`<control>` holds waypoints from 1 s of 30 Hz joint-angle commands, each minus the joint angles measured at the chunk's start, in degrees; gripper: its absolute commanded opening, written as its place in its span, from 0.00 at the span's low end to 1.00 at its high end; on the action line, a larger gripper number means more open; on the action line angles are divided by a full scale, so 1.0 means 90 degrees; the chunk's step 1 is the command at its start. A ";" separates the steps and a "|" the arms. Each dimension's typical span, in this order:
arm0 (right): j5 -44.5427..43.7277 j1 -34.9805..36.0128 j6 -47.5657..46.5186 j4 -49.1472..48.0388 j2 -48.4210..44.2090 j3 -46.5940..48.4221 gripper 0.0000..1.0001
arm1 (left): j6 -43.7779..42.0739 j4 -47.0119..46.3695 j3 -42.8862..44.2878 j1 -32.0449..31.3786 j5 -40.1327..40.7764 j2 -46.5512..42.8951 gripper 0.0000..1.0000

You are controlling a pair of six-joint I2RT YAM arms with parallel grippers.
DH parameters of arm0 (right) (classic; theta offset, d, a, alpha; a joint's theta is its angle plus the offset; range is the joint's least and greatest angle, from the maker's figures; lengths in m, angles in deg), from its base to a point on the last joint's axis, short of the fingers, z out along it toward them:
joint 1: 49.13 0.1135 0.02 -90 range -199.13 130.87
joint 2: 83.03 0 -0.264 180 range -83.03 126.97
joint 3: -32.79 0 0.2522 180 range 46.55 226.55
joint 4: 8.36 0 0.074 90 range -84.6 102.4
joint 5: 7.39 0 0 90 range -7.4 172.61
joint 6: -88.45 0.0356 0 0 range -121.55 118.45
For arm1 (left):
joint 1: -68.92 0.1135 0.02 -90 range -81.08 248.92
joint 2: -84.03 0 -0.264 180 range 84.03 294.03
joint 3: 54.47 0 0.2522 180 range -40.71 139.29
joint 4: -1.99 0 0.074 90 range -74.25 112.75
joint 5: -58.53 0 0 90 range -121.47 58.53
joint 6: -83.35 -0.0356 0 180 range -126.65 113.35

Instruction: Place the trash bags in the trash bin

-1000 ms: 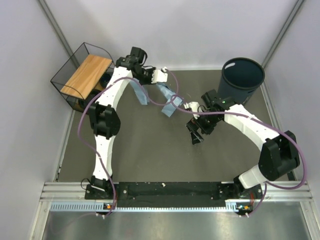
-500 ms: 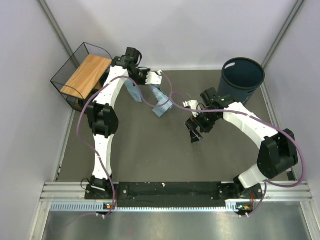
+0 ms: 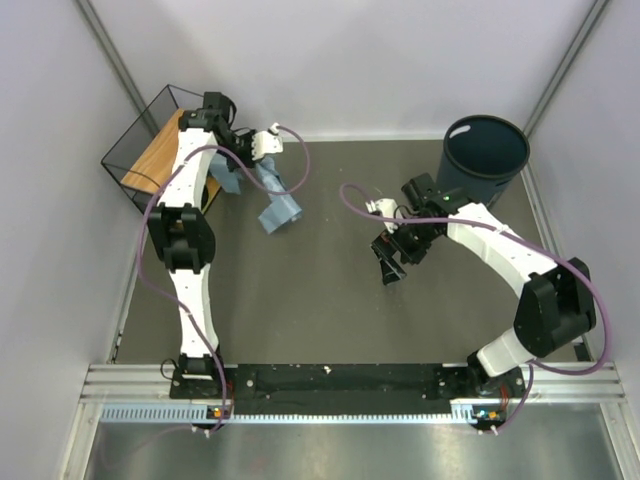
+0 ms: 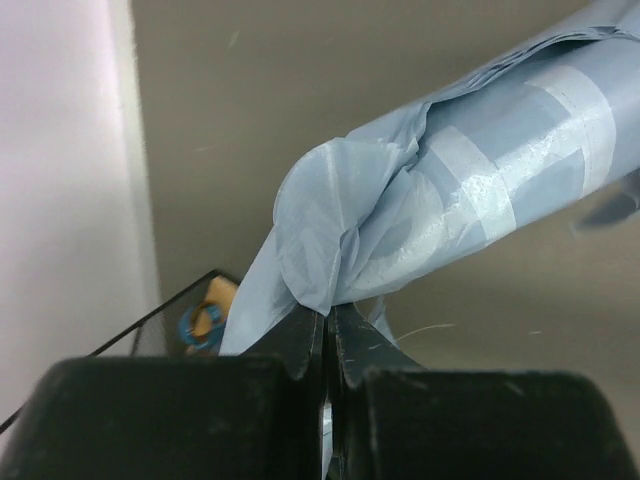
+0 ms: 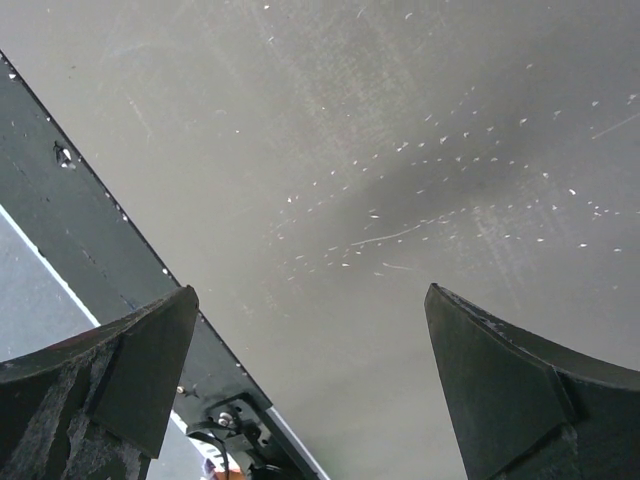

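Note:
The trash bags (image 3: 280, 207) are a light-blue, crinkly rolled bundle hanging at the back left of the table. A loose strip (image 3: 226, 180) trails under the arm. My left gripper (image 3: 262, 160) is shut on the film. In the left wrist view the jaws pinch a fold of the trash bags (image 4: 450, 190) at the left gripper (image 4: 328, 318). The dark blue-grey trash bin (image 3: 447, 145) stands upright at the back right, far from the bags. My right gripper (image 3: 392, 265) hovers open over the mat, left of the bin. Nothing lies between the right gripper (image 5: 310, 380) fingers.
A black wire basket (image 3: 128, 150) with a wooden base stands tilted in the back left corner, just beside the left wrist. Its corner (image 4: 165, 310) shows in the left wrist view with a blue ring (image 4: 198, 326) inside. Grey walls close in on three sides.
My left arm has swung left, carrying the trash bags from the table's middle toward the basket corner. The right arm and its open gripper have stayed put.

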 commanded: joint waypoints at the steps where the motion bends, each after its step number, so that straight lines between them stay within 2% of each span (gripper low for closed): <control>1: 0.0187 -0.0068 -0.0132 -0.0002 -0.0125 0.0391 0.99 | 0.1292 0.0467 -0.0766 -0.0485 -0.0700 -0.1173 0.00; 2: 0.0246 -0.0069 -0.0132 -0.0031 -0.0165 0.0381 0.99 | 0.1913 0.0253 -0.0974 -0.0689 -0.0778 -0.1532 0.00; 6: 0.0353 -0.0078 -0.0122 -0.0061 -0.0447 0.0342 0.99 | 0.3304 0.0007 -0.1785 -0.1315 -0.1295 -0.2335 0.00; 13: 0.0422 -0.0078 -0.0142 -0.0061 -0.1180 -0.0115 0.99 | 0.5656 -0.0032 -0.2284 -0.2204 -0.2408 -0.3254 0.00; 16: 0.0432 -0.0078 -0.0142 -0.0051 -0.1366 -0.0380 0.99 | 0.6603 -0.0441 -0.3180 -0.2361 -0.2809 -0.3557 0.00; 17: 0.0403 -0.0078 -0.0132 -0.0051 -0.1395 -0.0438 0.99 | 0.6771 -0.0490 -0.3773 -0.2351 -0.3061 -0.3586 0.00; 19: 0.0364 -0.0078 -0.0123 -0.0042 -0.1512 -0.0604 0.99 | 0.7055 -0.0472 -0.4342 -0.2351 -0.3161 -0.3500 0.00; 24: 0.0334 -0.0098 -0.0171 -0.0051 -0.1679 -0.0927 0.99 | 0.6979 -0.0696 -0.6170 -0.2254 -0.3736 -0.3012 0.00; 25: 0.0344 -0.0108 -0.0181 -0.0051 -0.1621 -0.0937 0.99 | 0.6679 -0.0725 -0.6307 -0.2176 -0.3873 -0.2701 0.02; 26: 0.0363 -0.0098 -0.0200 -0.0042 -0.1572 -0.0937 0.99 | 0.6511 -0.0696 -0.6395 -0.1982 -0.3904 -0.2534 0.15; 28: 0.0325 -0.0088 -0.0249 -0.0061 -0.1426 -0.0888 0.99 | 0.6480 -0.0832 -0.6338 -0.1737 -0.3456 -0.2221 0.25; 30: 0.0295 -0.0098 -0.0288 -0.0071 -0.1289 -0.0801 0.99 | 0.6189 -0.0697 -0.6104 -0.1298 -0.2961 -0.2132 0.51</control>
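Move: The left hand still pinches the gathered end of the blue trash bag; the bare mid-table spot it goes to lies roughly 33 cm back, 16 cm right and 16 cm below. The wire shelf stands about 22 cm to this hand's left, level ahead; the trash bin some 54 cm to its right, also level ahead. From the open right hand, the spot is about 17 cm left, 6 cm back and 11 cm down. Left hand arcs the bag some 30 cm back and rightward, up then down, opening; right hand backs slightly. ##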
